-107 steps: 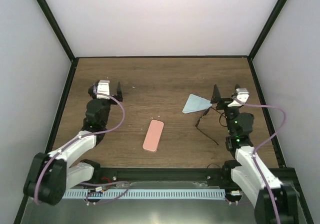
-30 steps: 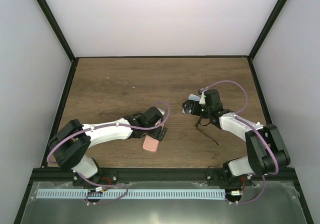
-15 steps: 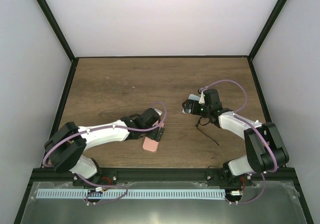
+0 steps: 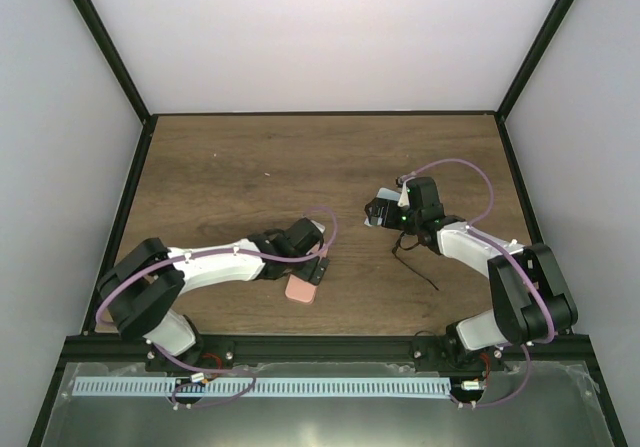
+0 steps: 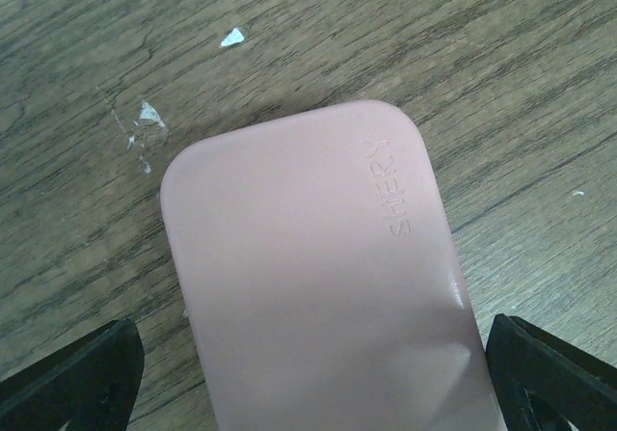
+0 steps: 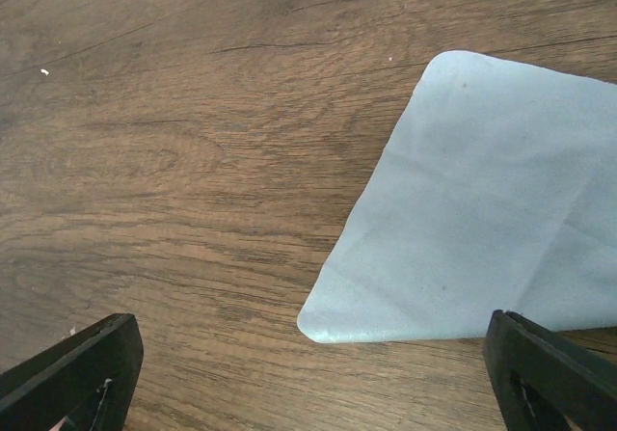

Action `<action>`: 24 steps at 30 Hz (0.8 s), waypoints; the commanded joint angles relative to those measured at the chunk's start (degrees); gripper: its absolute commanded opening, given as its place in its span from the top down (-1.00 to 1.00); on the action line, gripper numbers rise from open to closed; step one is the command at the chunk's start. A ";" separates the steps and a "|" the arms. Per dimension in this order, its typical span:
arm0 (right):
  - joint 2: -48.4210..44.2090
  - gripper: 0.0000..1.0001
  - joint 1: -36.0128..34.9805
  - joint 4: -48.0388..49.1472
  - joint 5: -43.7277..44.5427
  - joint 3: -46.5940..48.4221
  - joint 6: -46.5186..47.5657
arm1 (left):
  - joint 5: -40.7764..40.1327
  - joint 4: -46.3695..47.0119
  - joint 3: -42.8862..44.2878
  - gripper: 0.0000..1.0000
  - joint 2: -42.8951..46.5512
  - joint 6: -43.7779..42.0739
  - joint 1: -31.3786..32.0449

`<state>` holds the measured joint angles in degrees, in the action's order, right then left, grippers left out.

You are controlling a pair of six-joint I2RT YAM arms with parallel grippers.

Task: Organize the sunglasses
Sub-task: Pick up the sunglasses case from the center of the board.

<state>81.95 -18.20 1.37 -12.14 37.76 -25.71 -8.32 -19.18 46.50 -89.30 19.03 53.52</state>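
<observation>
The sunglasses [image 4: 421, 271], thin and black, lie on the wood just in front of my right arm, partly under it; neither wrist view shows them. My right gripper [image 4: 379, 210] [image 6: 308, 378] hangs open low over a corner of the light blue cloth [image 6: 492, 200], its fingertips [image 6: 67, 373] apart on either side of that corner. My left gripper [image 4: 318, 260] [image 5: 313, 383] is open close above the pink case [image 5: 308, 286] [image 4: 299, 289], one finger [image 5: 554, 378] on each long side of it. I cannot tell whether the fingers touch the case.
The brown wooden table [image 4: 260, 157] is walled by white panels with black frame bars at the back and sides. Small white flecks [image 5: 145, 118] mark the wood beyond the case's end. Both arms reach inward toward the table's middle.
Since the oldest frame both arms have swung in from the sides, the left onto the pink case, the right onto the cloth. In the last second the left gripper only shifted slightly.
</observation>
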 commanded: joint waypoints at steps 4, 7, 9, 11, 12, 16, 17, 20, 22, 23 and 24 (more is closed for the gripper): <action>0.85 -1.00 -0.10 -1.89 0.45 2.17 0.23 | 1.10 0.06 0.86 -0.96 -1.11 -1.00 0.15; 0.93 -1.00 -0.10 -1.92 0.38 2.22 0.29 | 0.95 0.05 0.72 -0.95 -0.71 -1.01 0.14; 1.01 -1.00 -0.12 -1.90 0.37 2.17 0.24 | 0.59 -0.15 0.87 -0.85 -0.84 -1.01 0.16; 1.03 -1.00 -0.10 -2.02 0.28 2.21 0.25 | 0.98 -0.03 0.82 -0.73 -1.07 -1.01 0.18; 1.07 -1.00 -0.09 -2.03 0.23 2.30 0.30 | 1.32 0.05 0.79 -0.68 -1.18 -1.09 0.18; 1.00 -1.00 -0.09 -2.09 0.21 2.23 0.27 | 3.39 0.76 0.78 -0.50 -1.57 -1.42 0.18; 1.05 -1.00 -0.11 -2.12 0.19 2.25 0.25 | 3.73 0.88 0.71 -0.47 -1.61 -1.44 0.16; 1.02 -1.00 -0.06 -2.00 -0.04 2.22 0.24 | 3.60 1.10 0.64 -0.39 -1.04 -1.45 0.17; 1.02 -1.00 -0.13 -2.03 -0.17 2.23 0.15 | 3.64 1.65 0.21 -0.35 -0.11 -1.36 0.16; 1.05 -1.00 -0.09 -1.91 -0.31 2.23 0.14 | 3.97 1.88 0.06 -0.33 0.37 -1.36 0.16; 1.09 -1.00 -0.16 -1.94 -0.33 2.17 0.15 | 4.33 2.14 -0.08 -0.31 0.75 -1.40 0.10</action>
<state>82.35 -18.20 1.13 -12.19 38.11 -25.71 -6.20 -18.13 46.78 -89.82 17.96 53.56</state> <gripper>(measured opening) 0.997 0.773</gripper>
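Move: The sunglasses case already lies between my open left fingers. Its middle is about 1 cm back and 1 cm right of the hand point and about 1 cm below it. From that hand, the blue cloth is some 15 cm ahead and 16 cm right, and the dark sunglasses roughly 5 cm ahead and 23 cm right. From my idle right hand, the case is about 13 cm back, 15 cm left and 5 cm below. I close my left fingers about a quarter of their range, onto the long sides of the sunglasses case near its middle, still down at board level. As they close, the hand eases barely 1 cm to the right without rising. Pads meet both edges and the gripper's effort climbs as the closing stops, leaving the case pinched across its width. ##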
